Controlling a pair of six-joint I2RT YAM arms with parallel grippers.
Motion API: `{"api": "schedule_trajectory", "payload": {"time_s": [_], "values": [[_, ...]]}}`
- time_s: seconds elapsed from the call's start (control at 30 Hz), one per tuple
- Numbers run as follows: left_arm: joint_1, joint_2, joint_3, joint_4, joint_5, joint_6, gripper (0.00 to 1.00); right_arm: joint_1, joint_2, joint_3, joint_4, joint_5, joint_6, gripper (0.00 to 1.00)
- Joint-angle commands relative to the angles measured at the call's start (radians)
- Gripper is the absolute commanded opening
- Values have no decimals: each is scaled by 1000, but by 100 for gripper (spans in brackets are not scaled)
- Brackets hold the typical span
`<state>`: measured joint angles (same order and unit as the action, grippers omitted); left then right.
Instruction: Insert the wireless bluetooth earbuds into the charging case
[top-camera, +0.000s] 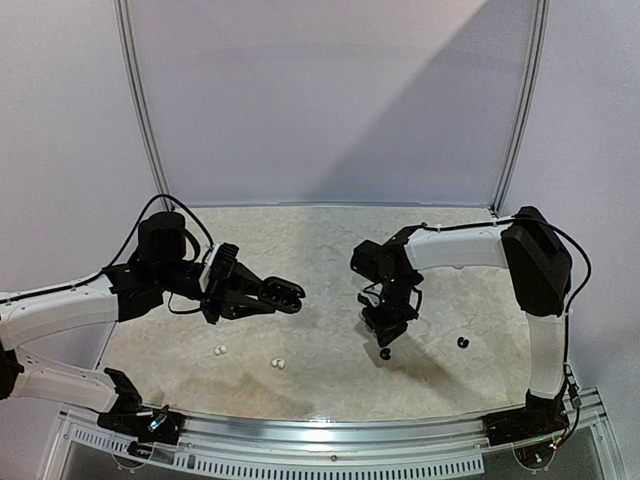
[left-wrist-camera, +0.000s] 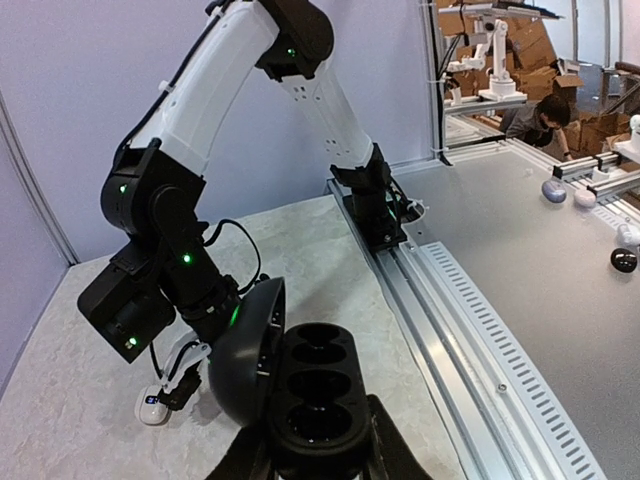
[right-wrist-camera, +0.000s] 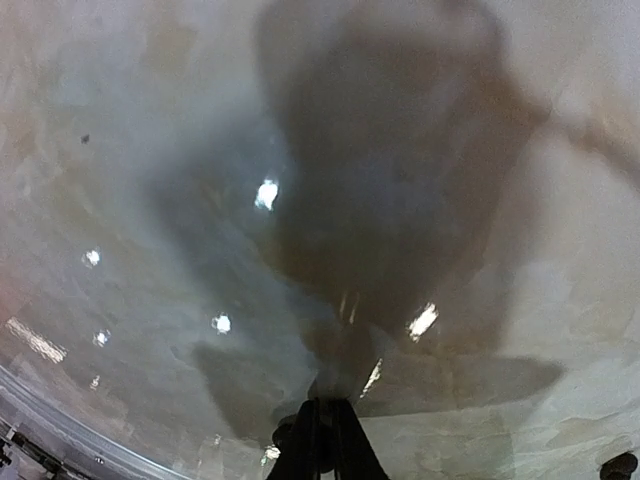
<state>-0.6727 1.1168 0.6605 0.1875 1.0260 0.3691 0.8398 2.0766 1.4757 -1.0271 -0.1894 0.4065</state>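
My left gripper (top-camera: 262, 293) is shut on the black charging case (left-wrist-camera: 318, 390) and holds it above the table. Its lid (left-wrist-camera: 245, 350) stands open to the left, and the dark wells look empty. My right gripper (top-camera: 387, 343) points down at the table with its fingers together. A black earbud (right-wrist-camera: 285, 435) shows as a dark round shape pinched at the fingertips (right-wrist-camera: 312, 440). A second black earbud (top-camera: 462, 342) lies to the right on the table. Two white earbuds (top-camera: 220, 350) (top-camera: 278, 363) lie below the case.
The marbled tabletop (top-camera: 320, 240) is fenced by white walls at the back and sides. A slotted metal rail (left-wrist-camera: 440, 300) runs along the near edge. The right arm (left-wrist-camera: 160, 270) stands just beyond the case in the left wrist view.
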Motion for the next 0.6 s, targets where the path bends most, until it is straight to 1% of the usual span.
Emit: {"api": "schedule_trajectory", "payload": {"time_s": [0.0, 0.2, 0.47, 0.57], "values": [[12, 0, 16, -23, -6, 8, 0, 25, -51, -82, 3, -18, 41, 5], [12, -1, 14, -27, -11, 6, 0, 38, -96, -125, 3, -22, 96, 4], [10, 0, 17, -31, -17, 7, 0, 43, -127, -218, -38, -2, 179, 4], [10, 3, 19, -31, -16, 7, 0, 44, -140, -208, -54, 10, 193, 4]]}}
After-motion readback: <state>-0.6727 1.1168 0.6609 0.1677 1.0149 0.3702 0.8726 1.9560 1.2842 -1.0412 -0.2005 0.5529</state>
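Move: Just behind the right fingertips, about 2 cm back towards the base and almost in line, lies the black earbud on the table. The second black earbud stands some 15 cm to the right hand's right, level with it. The white case is about 11 cm ahead of this hand and 2 cm left. From the left hand, holding the open black case, the near earbud is roughly 18 cm right, 5 cm ahead and 26 cm below. Sweeping back towards the base and to its right, low and level over the table for about 6 cm, the right hand pushes the black earbud along with the outer side of its nearly shut fingertips. The fingers stay as they are, pointing down, while the wrist tilts and turns slightly clockwise, less than 10 degrees in all. ##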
